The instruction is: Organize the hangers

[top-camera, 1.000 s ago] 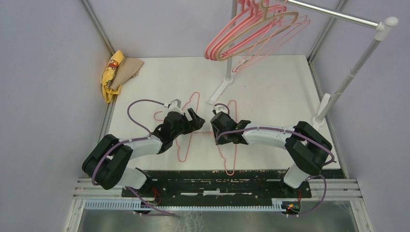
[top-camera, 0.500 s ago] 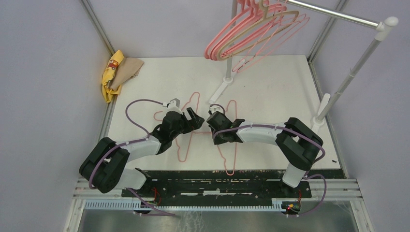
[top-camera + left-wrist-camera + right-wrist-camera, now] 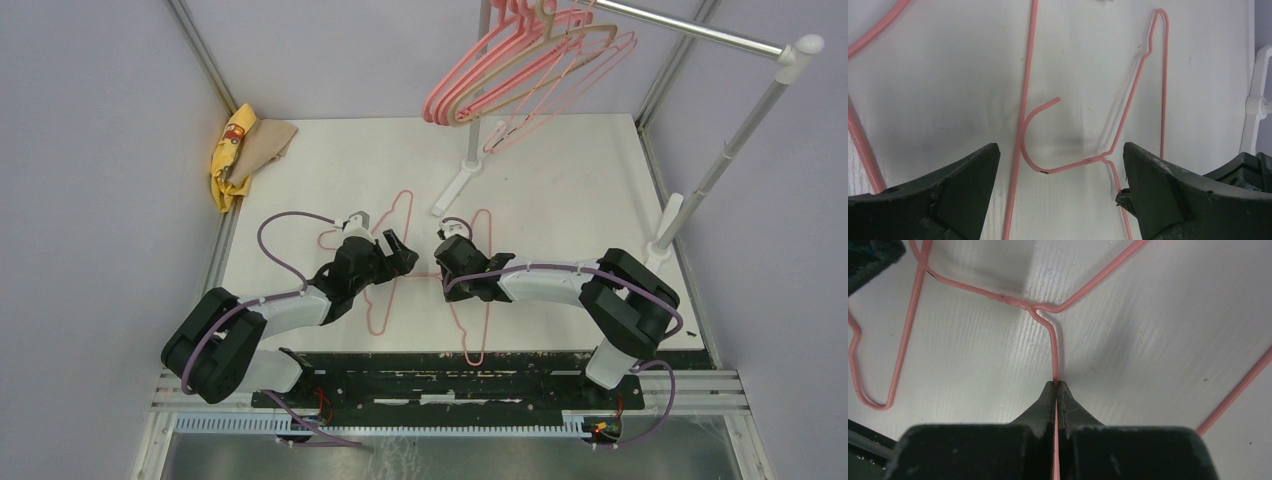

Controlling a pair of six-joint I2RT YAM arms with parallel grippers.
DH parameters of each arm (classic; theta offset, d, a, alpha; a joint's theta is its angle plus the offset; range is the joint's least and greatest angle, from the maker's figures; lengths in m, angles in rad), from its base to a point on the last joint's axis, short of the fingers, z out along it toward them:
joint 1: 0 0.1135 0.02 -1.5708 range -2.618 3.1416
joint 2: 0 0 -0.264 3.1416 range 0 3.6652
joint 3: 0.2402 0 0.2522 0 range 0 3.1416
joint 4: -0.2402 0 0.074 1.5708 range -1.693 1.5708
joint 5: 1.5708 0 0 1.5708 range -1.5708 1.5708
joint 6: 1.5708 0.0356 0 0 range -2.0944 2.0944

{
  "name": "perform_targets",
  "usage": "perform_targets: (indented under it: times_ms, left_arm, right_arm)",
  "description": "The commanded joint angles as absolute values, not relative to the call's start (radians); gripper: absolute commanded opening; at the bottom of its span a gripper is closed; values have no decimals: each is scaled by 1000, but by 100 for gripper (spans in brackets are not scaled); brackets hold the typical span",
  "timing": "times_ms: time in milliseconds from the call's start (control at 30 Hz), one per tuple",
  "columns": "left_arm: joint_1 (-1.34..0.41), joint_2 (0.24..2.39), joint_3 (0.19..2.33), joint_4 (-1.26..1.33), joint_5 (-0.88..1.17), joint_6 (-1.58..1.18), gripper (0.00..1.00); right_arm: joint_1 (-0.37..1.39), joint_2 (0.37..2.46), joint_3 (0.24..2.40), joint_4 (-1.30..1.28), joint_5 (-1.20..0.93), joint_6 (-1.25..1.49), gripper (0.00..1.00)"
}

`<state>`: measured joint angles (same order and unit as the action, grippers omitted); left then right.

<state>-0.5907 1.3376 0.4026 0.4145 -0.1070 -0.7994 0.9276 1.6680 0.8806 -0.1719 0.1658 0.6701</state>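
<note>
Two thin pink wire hangers lie flat on the white table, a left one (image 3: 376, 330) and a right one (image 3: 478, 357). My right gripper (image 3: 1057, 384) is shut on the right hanger's wire (image 3: 1054, 350), just below its twisted neck. My left gripper (image 3: 1060, 150) stands open low over that hanger's hook (image 3: 1030, 125), its fingers apart on either side and touching nothing. A straight wire of the left hanger (image 3: 1028, 60) runs past the hook. Several more pink and beige hangers (image 3: 520, 70) hang on the rail (image 3: 690, 30) at the back.
The rail stand's white foot (image 3: 455, 190) sits just beyond the two grippers, and its right post (image 3: 720, 160) stands at the table's right edge. Yellow and tan cloths (image 3: 240, 150) lie at the back left corner. Both grippers (image 3: 398, 255) (image 3: 445, 262) are close together at mid-table.
My right gripper has closed on the right hanger's wire. The left gripper has dropped slightly nearer the table and stayed open.
</note>
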Motion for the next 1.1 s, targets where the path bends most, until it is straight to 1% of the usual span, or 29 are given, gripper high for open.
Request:
perform_targets:
  times_ms: [0,300,567,633,800,833,933,1033,1067]
  left_arm:
    - [-594,1317,407,438,-135,-810,100]
    - [-593,1352,420,472,-113,-829,99]
    - [-594,1395,434,515,-91,-844,91]
    - [-594,1405,437,531,-79,-845,86]
    - [-595,1437,494,531,-45,-826,79]
    - [-596,1447,507,534,-33,-823,71]
    - [-595,1484,542,554,35,-813,37]
    - [-597,1516,559,567,75,-819,7]
    - [-598,1520,557,569,76,-820,4]
  right_arm:
    - [933,1598,888,-101,153,682,1]
    - [933,1602,897,-93,127,688,1]
    - [933,1590,914,-89,113,692,1]
    - [933,1593,922,-92,100,689,1]
    - [932,1599,922,-88,74,693,1]
    - [933,1597,922,-89,74,693,1]
    - [933,1582,924,-101,88,688,1]
    - [933,1572,933,-119,99,679,1]
    - [933,1570,935,-127,103,677,1]
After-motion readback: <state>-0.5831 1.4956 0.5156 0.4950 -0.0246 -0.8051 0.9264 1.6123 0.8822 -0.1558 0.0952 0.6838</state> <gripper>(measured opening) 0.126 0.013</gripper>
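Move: The hook of the pink hanger, whose shoulder wire my right fingers already pinch, lies about 3 cm to the right of my open left hand, 2 cm ahead and 3 cm below. From the right hand that hook is some 8 cm left and 3 cm ahead, about level. The other hanger, flat on the table, is centred 4 cm left of my left hand, 1 cm back and 5 cm down; the rack foot stands 15 cm ahead and 12 cm right, 5 cm lower. Keeping its pinch, my right hand lifts the hanger about 2 cm and carries it a little left, towards my left hand. My left hand waits, dips 1 cm, then sweeps roughly 4 cm right and forward with a slight rise, its fingers closing around the hook's curve. ##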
